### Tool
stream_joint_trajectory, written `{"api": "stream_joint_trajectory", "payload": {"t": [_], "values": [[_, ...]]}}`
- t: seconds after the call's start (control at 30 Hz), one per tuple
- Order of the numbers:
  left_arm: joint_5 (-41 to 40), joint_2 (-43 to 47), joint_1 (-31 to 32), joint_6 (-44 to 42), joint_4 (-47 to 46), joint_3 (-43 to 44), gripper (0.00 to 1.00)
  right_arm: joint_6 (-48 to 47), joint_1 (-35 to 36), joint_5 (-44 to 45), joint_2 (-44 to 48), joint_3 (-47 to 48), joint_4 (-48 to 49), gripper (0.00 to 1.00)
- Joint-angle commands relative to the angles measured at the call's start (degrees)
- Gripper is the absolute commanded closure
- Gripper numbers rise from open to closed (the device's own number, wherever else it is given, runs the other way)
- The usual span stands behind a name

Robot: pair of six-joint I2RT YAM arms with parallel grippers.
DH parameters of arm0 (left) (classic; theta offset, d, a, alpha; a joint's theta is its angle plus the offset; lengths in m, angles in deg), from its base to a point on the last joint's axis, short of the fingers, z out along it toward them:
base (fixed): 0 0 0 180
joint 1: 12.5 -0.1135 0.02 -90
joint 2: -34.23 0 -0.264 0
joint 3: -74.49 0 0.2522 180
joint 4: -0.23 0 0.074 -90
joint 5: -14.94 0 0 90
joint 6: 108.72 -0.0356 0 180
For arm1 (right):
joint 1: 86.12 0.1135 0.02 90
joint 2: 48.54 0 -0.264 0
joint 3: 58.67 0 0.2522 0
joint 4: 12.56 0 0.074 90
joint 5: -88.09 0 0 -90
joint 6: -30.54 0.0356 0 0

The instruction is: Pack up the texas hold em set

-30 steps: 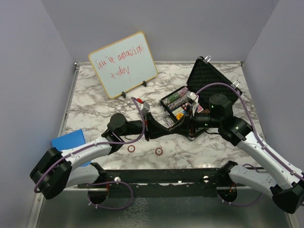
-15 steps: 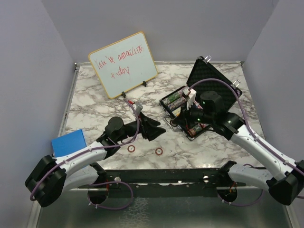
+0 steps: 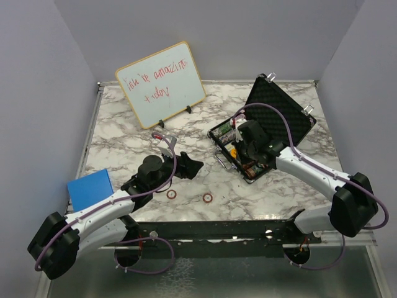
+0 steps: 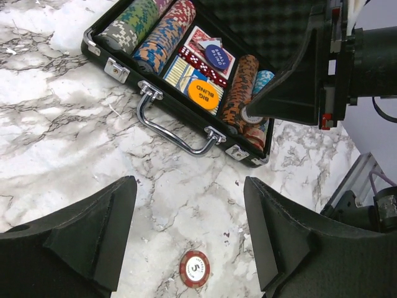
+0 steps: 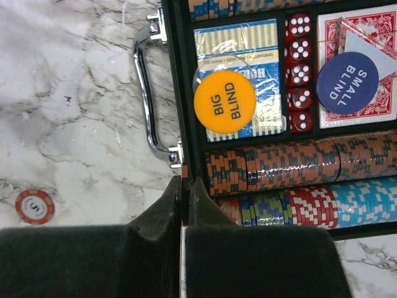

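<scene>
The black briefcase [image 3: 280, 115] lies open at the right of the table, its foam lid tilted back. Inside are rows of multicoloured poker chips [image 5: 298, 164], card decks [image 5: 366, 37], the orange BIG BLIND disc [image 5: 224, 102] and small red dice [image 5: 300, 74]. My right gripper [image 5: 186, 181] is over the case's front wall, shut on an orange-and-black chip [image 5: 185, 170] held on edge. My left gripper [image 4: 188, 186] hangs open above the marble, empty, left of the case. A red chip marked 5 [image 4: 194, 268] lies flat on the table below it. Two red chips [image 3: 172, 194] [image 3: 208, 198] show near the front edge.
A wood-framed whiteboard [image 3: 161, 93] with red writing stands at the back left. A blue box [image 3: 90, 188] sits at the table's left front edge. The case's chrome handle [image 4: 173, 133] juts toward the left arm. A blue SMALL BLIND disc [image 5: 347, 82] rests on a red deck.
My left gripper has opened and drawn back leftward from the case. My right gripper has closed on a chip and swung in over the case's front corner.
</scene>
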Motion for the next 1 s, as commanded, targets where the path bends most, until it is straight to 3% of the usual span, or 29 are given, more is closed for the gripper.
{"api": "stream_joint_trajectory", "payload": {"t": [0.0, 0.63, 0.7, 0.8, 0.97], "values": [[-2.21, -0.01, -0.09, -0.52, 1.2, -0.82, 0.25, -2.65, 0.1, 4.17, -2.51, -0.15, -0.52, 0.99], [-2.66, 1.24, -0.11, -0.52, 1.03, -2.14, 0.28, -4.97, 0.1, 5.06, -8.39, -0.22, -2.55, 0.96], [-2.65, 1.24, -0.12, -0.59, 0.94, -2.23, 0.28, -4.32, 0.1, 6.03, -8.95, 0.25, -3.42, 0.88], [-2.64, 1.42, -0.12, -0.61, 0.94, -2.31, 0.28, -2.45, 0.1, 7.98, -9.31, 1.46, -5.05, 0.68], [-2.76, 1.73, -0.12, -0.54, 0.94, -2.45, 0.28, -1.41, 0.14, 4.52, -5.42, 1.55, -5.07, 0.59]]}}
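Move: The right hand still pinches one chip. Its goal, the near, handle-side end of the case's outer mixed chip row, lies about 6 cm below and 2 cm left, level fore and aft. The brown chip row's middle is some 7 cm ahead and 1 cm right of the hand, the big blind button about 8 cm ahead and 8 cm left. From the left hand that slot end is about 4 cm ahead, 16 cm right and 12 cm lower. Down about 5 cm goes the right hand, drifting a couple of centimetres left, to bring the held chip to the near end of the outer row, beside the brown chips. The wrist tilts by some 10 to 15 degrees so the fingers point more steeply down; late in the descent they open to a bit under half and let go of the chip. ##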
